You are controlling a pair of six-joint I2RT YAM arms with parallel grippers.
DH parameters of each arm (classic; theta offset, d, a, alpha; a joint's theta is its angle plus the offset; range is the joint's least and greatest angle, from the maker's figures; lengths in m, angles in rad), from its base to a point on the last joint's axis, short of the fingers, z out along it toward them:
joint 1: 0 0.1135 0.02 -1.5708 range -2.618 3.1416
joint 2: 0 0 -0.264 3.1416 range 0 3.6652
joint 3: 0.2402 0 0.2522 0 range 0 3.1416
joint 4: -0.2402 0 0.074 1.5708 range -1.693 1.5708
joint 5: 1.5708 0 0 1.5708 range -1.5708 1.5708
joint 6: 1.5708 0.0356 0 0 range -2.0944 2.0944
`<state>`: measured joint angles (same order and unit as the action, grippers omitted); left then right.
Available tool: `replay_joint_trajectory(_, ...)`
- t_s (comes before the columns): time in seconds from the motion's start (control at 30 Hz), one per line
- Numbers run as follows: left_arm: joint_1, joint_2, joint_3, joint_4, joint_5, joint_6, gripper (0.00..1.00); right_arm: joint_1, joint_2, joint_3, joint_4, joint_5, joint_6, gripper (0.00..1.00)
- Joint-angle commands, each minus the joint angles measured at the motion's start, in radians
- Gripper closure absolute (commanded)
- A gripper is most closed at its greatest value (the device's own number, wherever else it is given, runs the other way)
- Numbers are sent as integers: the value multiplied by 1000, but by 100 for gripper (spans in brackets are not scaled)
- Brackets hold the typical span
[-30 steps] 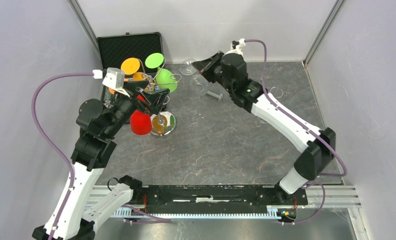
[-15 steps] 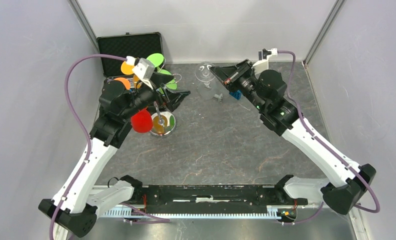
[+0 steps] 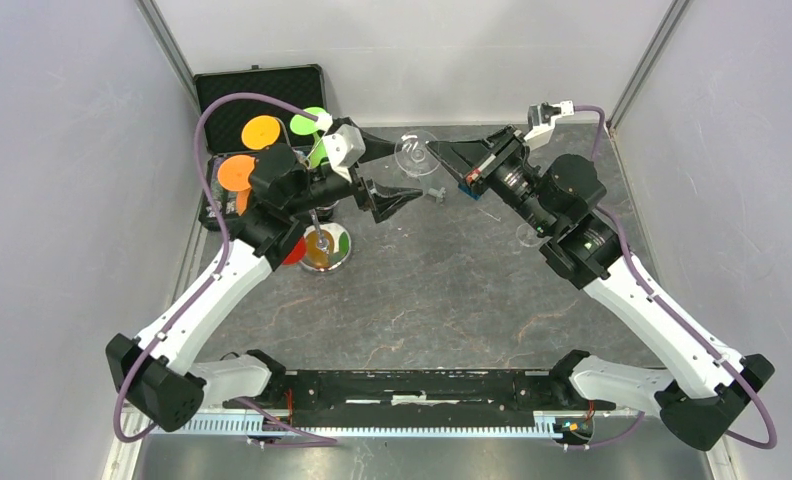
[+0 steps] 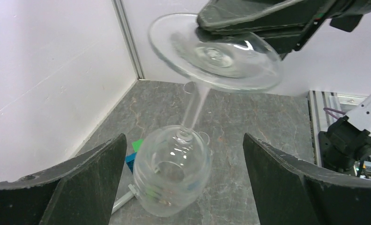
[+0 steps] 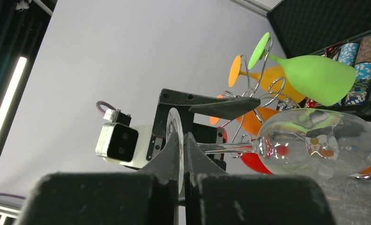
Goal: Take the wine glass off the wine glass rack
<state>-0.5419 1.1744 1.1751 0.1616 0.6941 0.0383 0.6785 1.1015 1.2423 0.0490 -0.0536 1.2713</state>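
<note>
A clear wine glass [image 3: 415,152] hangs bowl down in the air, right of the wine glass rack [image 3: 324,248]. My right gripper [image 3: 438,152] is shut on its round foot [image 5: 176,123], the two fingertips pinching the disc from both sides. In the left wrist view the foot [image 4: 216,54] sits at the top and the bowl [image 4: 172,176] hangs between the wide-open fingers [image 4: 80,187] of my left gripper [image 4: 183,183], which do not touch it. The silver rack [image 5: 249,93] carries green [image 5: 315,75], orange and red glasses.
A black foam-lined case [image 3: 262,95] stands open at the back left, behind the rack. A blue block [image 3: 469,190] and a grey bolt [image 3: 434,192] lie on the table under the glass. Grey walls close in on three sides.
My left arm swung right, away from the rack, so its open fingers now flank the clear glass's bowl. My right arm shifted right, still holding the glass by its foot.
</note>
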Motion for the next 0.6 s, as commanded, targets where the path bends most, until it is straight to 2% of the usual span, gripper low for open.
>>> replay_joint_trajectory(0.0,-4,32,37,164,23,-45,6,-5,-29,-7,93,-30,20,100)
replay_joint_trajectory(0.07,-5,40,17,241,50,-91,9,-5,-28,-9,96,-36,20,100)
replay_joint_trajectory(0.17,-5,59,8,315,130,-123,18,-8,-24,-14,101,-41,23,100)
replay_joint_trajectory(0.23,-6,80,30,301,160,-133,29,-12,-20,-17,108,-51,28,100)
replay_joint_trajectory(0.33,-5,100,43,282,189,-129,39,-17,-18,-21,123,-60,37,100)
replay_joint_trajectory(0.57,-7,130,60,300,235,-151,56,-18,-17,-20,132,-70,38,100)
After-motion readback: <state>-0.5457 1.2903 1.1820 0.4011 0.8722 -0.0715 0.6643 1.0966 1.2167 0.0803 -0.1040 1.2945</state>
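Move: Hanging upside down from the right gripper, the wine glass offers its stem about 4 cm to the left hand's right, 1 cm ahead and roughly level with the open fingers. Its foot is about 5 cm above the left hand, likewise 4 cm right and 1 cm ahead; its bowl hangs some 7 cm below the stem. The green glass on the rack stands about 16 cm ahead, 16 cm left and 10 cm lower. From the right hand, the stem lies 1 cm ahead, 3 cm left and 5 cm below. Closing around the stem, the left fingers narrow from wide open to about half while the hand eases some 3 cm to its right, towards the stem, and turns about 10 degrees clockwise; on the way it lifts a centimetre or two and sinks back. The right hand stays in place, still pinching the edge of the foot. ##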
